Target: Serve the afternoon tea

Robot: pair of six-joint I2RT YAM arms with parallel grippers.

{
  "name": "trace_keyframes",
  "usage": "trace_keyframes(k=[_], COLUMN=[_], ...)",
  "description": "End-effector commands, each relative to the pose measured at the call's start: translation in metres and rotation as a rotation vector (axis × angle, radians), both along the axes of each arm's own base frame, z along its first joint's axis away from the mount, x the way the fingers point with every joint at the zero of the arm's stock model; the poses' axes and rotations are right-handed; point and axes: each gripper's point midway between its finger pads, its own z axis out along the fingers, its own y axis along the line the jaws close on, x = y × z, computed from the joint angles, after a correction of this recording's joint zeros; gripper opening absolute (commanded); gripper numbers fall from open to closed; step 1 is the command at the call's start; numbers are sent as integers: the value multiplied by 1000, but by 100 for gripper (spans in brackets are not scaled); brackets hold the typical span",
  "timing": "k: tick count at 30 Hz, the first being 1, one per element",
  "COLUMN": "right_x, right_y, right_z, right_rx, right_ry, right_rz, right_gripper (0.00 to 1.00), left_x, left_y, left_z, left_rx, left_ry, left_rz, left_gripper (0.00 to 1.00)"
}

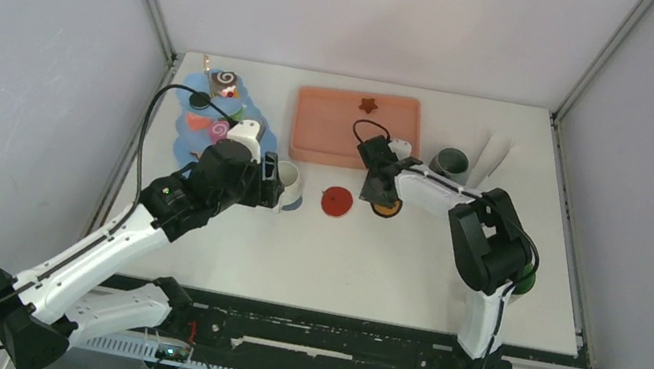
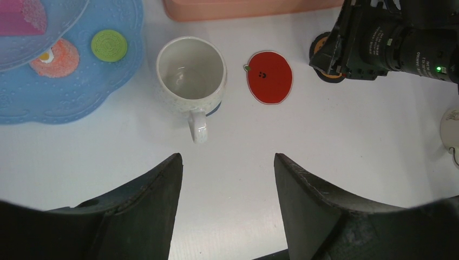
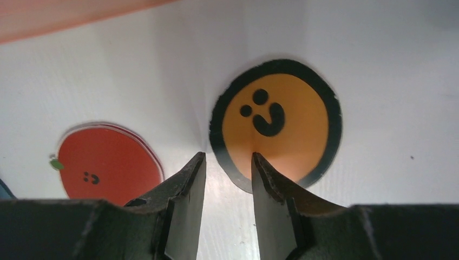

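The cream mug (image 2: 190, 76) stands upright and empty on a blue coaster, its handle turned toward my left gripper (image 2: 227, 157), which is open and holds nothing. In the top view the mug (image 1: 289, 178) sits just right of the blue dessert tower (image 1: 200, 134). Small pastries lie on the tower, among them an orange one (image 2: 54, 57) and a green one (image 2: 109, 45). My right gripper (image 3: 227, 155) hovers low over the table, narrowly open and empty. Its right fingertip is above the near edge of an orange smiley coaster (image 3: 276, 122). A dark mug (image 1: 450, 161) stands at the back right.
A red apple coaster (image 1: 336, 201) lies between the mug and the orange coaster (image 1: 388, 208). The salmon-pink tray (image 1: 333, 130) at the back carries a brown star-shaped piece (image 1: 368, 105). A white folded item (image 1: 495, 158) lies at the back right. A dark green object (image 1: 526, 277) is beside the right arm.
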Motion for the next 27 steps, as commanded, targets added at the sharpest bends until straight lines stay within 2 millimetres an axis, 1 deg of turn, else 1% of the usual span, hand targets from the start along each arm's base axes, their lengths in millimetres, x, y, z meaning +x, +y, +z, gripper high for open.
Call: trace_keyframes(k=[1, 3, 5, 6, 8, 9, 11, 14, 16, 18, 20, 22, 24, 25, 27], right_x=[1, 0, -6, -9, -25, -35, -58, -97, -125, -151, -173, -187, -200, -204, -207], right_y=[-8, -17, -35, -47, -84, -100, -129, -166, -186, -196, -201, -203, -212, -215, -218], right_z=[42, 70, 96, 109, 117, 129, 135, 138, 132, 125, 120, 115, 111, 108, 101], right_rx=[22, 16, 13, 19, -2, -2, -45, -99, -110, -95, -87, -82, -100, -105, -93], right_ry=[-78, -138, -194, -223, -233, -262, -270, -253, -194, -126, -65, -23, 10, 20, 32], right_rz=[-32, -52, -89, -122, -198, -232, -287, -378, -455, -524, -560, -598, -677, -705, -743], right_gripper=[44, 45, 47, 50, 59, 65, 74, 81, 82, 82, 83, 83, 85, 88, 89], left_x=[3, 3, 3, 4, 4, 4, 5, 9, 11, 13, 15, 16, 16, 16, 16], left_y=[-4, -5, -6, -6, -8, -10, -13, -17, -20, -23, -25, -27, -29, -30, -31], left_z=[14, 14, 14, 15, 16, 16, 17, 19, 20, 21, 19, 17, 14, 13, 12], left_rx=[-27, -27, -31, -33, -40, -44, -48, -53, -57, -63, -62, -60, -58, -59, -56], left_ry=[-34, -31, -32, -32, -35, -34, -33, -35, -36, -40, -36, -30, -23, -21, -18], left_rz=[-7, -9, -12, -13, -20, -26, -35, -42, -47, -52, -55, -61, -68, -72, -78], left_gripper=[68, 67, 67, 67, 68, 68, 67, 68, 68, 68, 68, 68, 68, 68, 68])
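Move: The green mug stands roughly 27 cm to the right of the right hand and 12 cm nearer the base, its middle some 4 cm higher. The orange coaster lies just beside the low fingertips, about 3 cm right and 1 cm ahead; the red coaster is about 7 cm left and level with the hand; the gray mug is 15 cm right and 9 cm ahead. From the left hand, the green mug is about 41 cm right, level with it and 16 cm lower. The orange coaster is left behind as the right hand rises some 15 cm off its left edge, then swings right and back, about 20 cm each way, towards the green mug, sinking some 4 cm at the end. Its wrist turns about 35 degrees clockwise while the fingers spread from half open to nearly wide. The left hand, still open, eases a couple of centimetres right and down. ##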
